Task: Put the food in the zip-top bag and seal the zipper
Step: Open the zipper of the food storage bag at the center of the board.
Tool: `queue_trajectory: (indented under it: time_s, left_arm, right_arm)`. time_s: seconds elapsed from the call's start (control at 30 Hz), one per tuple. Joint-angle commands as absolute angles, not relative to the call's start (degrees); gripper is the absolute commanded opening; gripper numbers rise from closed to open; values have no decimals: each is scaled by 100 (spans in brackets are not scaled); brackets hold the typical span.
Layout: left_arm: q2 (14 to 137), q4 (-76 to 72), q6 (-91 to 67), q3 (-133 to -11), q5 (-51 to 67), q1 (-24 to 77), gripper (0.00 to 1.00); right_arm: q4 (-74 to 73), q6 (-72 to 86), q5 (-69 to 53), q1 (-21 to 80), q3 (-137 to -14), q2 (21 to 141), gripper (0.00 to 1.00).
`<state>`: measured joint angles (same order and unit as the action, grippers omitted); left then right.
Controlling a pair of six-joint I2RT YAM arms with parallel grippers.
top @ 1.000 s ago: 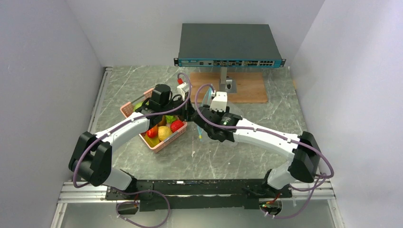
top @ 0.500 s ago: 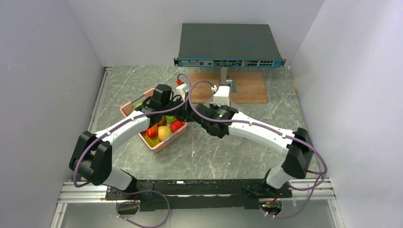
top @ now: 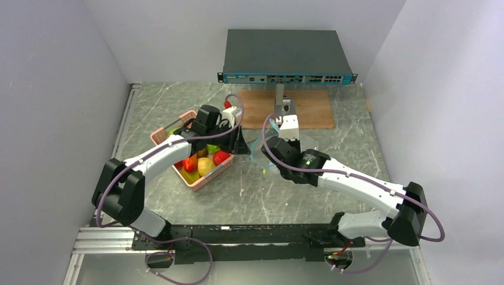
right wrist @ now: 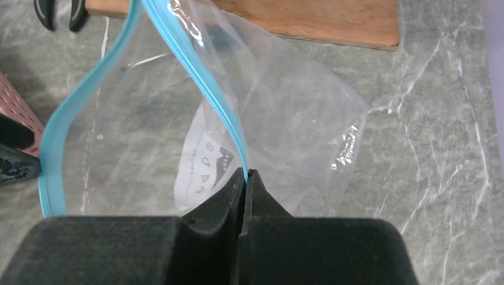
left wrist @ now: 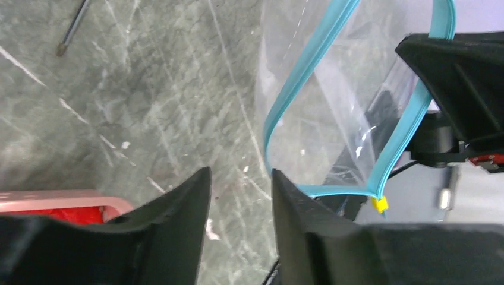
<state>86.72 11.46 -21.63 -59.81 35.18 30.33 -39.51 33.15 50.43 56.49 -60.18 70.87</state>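
Observation:
The clear zip-top bag (right wrist: pixel 285 101) hangs in the air between the two arms, its mouth spread wide. My right gripper (right wrist: pixel 245 173) is shut on one lip of the teal zipper (right wrist: pixel 196 65). My left gripper (left wrist: pixel 241 178) stands open with only the table showing between its fingers. The zipper's other lip (left wrist: pixel 309 59) brushes the tip of its right finger, beside a small yellow tab (left wrist: pixel 379 203). The food (top: pixel 205 166), red, yellow and green pieces, lies in the pink basket (top: pixel 159 136) under the left arm. The bag (top: pixel 257 149) holds no food.
A network switch (top: pixel 288 56) stands on a post over a wooden board (top: pixel 312 110) at the back. A screwdriver tip (left wrist: pixel 71 29) lies on the marble beyond the left gripper. Dark plier handles (right wrist: pixel 56 12) lie near the board. White walls close in both sides.
The right gripper has shut on the zipper and drawn back to the right, stretching the bag's mouth. The left gripper has opened and let go of the bag's edge.

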Motion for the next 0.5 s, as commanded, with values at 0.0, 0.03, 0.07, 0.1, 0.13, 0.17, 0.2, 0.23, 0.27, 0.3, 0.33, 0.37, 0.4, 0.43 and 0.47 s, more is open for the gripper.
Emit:
queue_trajectory:
  time_s: [0.0,0.03,0.07,0.1,0.13,0.17,0.2,0.23,0.27,0.3,0.33,0.37,0.4,0.43,0.47]
  left_arm:
    - [8410,832,-1996,-5654,3308,3043,54]
    - [8299,746,-2034,-5492,3228,3065,58]
    - [8204,691,-2101,-5349,3161,3081,60]
    - [8072,644,-2251,-5194,3133,3103,66]
    - [7923,576,-2403,-5029,3126,3111,72]
    - [7724,522,-2582,-4853,3089,3129,76]
    - [7461,478,-2779,-4663,2992,3145,78]
    - [7184,430,-2971,-4493,2921,3164,81]
    - [6751,408,-3148,-4273,2842,3176,84]
    - [6412,454,-3308,-4149,2729,3193,86]
    - [6117,568,-3447,-4058,2620,3206,88]
    - [5807,749,-3534,-4025,2471,3203,90]
    - [5526,1047,-3601,-4024,2159,3203,91]
    - [5267,1359,-3649,-4033,1898,3206,91]
    - [5029,1677,-3682,-4044,1585,3204,93]
  right_arm:
    - [-3297,2487,4744,5616,-5755,6943,0]
    - [-3228,2417,4707,5618,-5699,6893,0]
    - [-3117,2307,4672,5616,-5620,6830,0]
    - [-3011,2178,4642,5615,-5530,6766,0]
    - [-2900,2066,4614,5616,-5434,6690,0]
    - [-2806,1968,4569,5609,-5362,6622,0]
    - [-2747,1927,4516,5603,-5298,6543,0]
    - [-2705,1902,4431,5595,-5242,6486,0]
    - [-2667,1903,4355,5587,-5186,6413,0]
    - [-2616,1925,4280,5588,-5125,6362,0]
    - [-2559,1933,4196,5593,-5067,6322,0]
    - [-2497,1929,4120,5590,-4998,6293,0]
    - [-2442,1918,4046,5589,-4948,6291,0]
    - [-2437,1915,3979,5590,-4924,6304,0]
    - [-2470,1927,3921,5588,-4953,6348,0]
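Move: The zipper's free left side hangs about 2 cm right of the left hand's parted fingertips, level with them; from the right hand, which pinches the other side, it lies roughly 10 cm left and 4 cm back. From the left hand, the red fruit sits some 10 cm left, level fore and aft, 12 cm below; the screwdriver lies 5 cm right, 8 cm ahead, 15 cm below. The left hand opens wide, backing off from the zipper some 8 cm back-left, dipping, then rising; the right keeps its pinch. ##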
